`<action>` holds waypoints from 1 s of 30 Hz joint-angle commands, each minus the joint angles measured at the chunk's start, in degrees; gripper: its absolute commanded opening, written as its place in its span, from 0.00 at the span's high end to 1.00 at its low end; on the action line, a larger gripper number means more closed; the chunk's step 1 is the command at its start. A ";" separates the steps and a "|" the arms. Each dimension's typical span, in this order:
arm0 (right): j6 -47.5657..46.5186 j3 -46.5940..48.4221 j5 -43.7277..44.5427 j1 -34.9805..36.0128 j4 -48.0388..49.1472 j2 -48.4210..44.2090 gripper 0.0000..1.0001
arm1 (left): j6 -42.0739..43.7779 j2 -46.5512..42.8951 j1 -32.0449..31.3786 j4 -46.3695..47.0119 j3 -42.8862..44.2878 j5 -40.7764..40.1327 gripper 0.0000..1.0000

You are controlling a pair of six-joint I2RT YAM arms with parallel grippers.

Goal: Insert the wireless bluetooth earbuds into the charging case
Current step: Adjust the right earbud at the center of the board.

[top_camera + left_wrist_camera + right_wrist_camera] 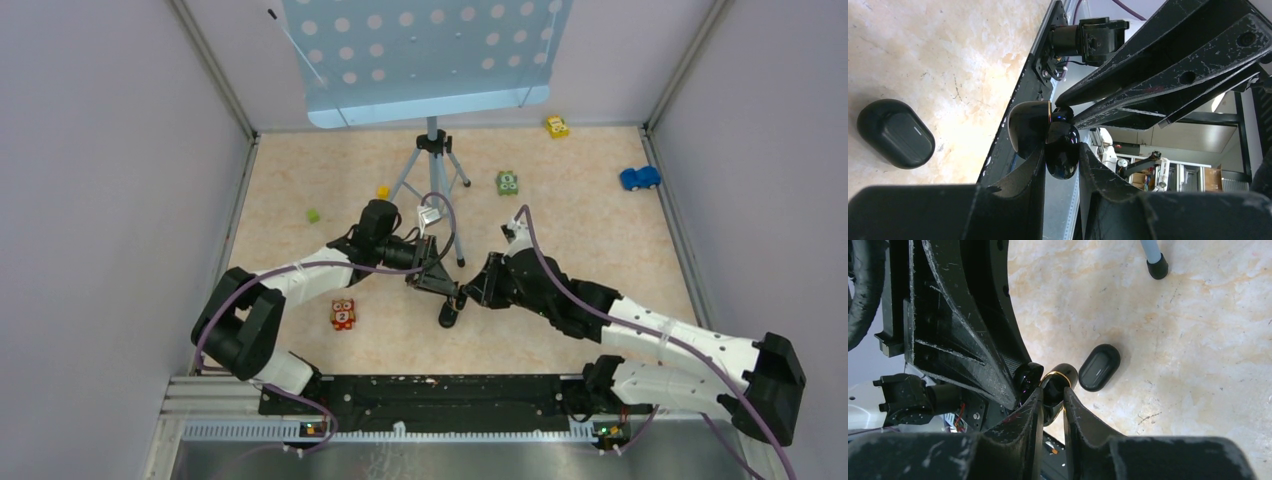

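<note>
The charging case (448,315) is a matte black oval pebble lying shut on the marbled table, also seen in the left wrist view (895,132) and the right wrist view (1099,367). Both grippers meet in the air just above it. My left gripper (1062,149) is shut on a glossy black earbud (1062,162). My right gripper (1052,390) is shut on a black earbud with a gold ring (1062,374). The two earbuds touch tip to tip; whether they are joined I cannot tell. From above, both grippers (461,294) hide the earbuds.
A tripod (432,160) carrying a blue dotted board (420,50) stands behind the arms. Toys lie scattered: an orange owl block (342,314), a green block (507,183), a yellow toy (556,126), a blue car (639,178), small cubes (313,215). Walls enclose three sides.
</note>
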 commanded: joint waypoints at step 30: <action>16.84 -6.10 35.79 -4.02 -34.37 -37.00 0.27 | -3.46 22.20 -13.86 17.75 15.53 -0.07 1.00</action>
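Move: The right fingertips are still on the earbud in the open charging case, its middle about 1 cm left of the right hand. From the left hand, whose fingers hold this case, the earbud is about 2 cm right and level. The closed case lies some 9 cm below both hands and 3 cm back, 3 cm left of the right hand and straight under the left; from the right hand, the tripod foot stands about 7 cm ahead, 1 cm left, 10 cm below. The right hand lets go of the earbud, rising a couple of centimetres as its fingers part, then swings quickly about 16 cm to the right, sinking back to roughly its starting height, turning clockwise and opening wide, well away from the charging case. The left hand keeps its grip on the open case and holds it nearly still until the right hand is clearing off, then follows to the right by some 7 cm, speeding up, sinking a little and carrying the case past the closed one over bare board. ##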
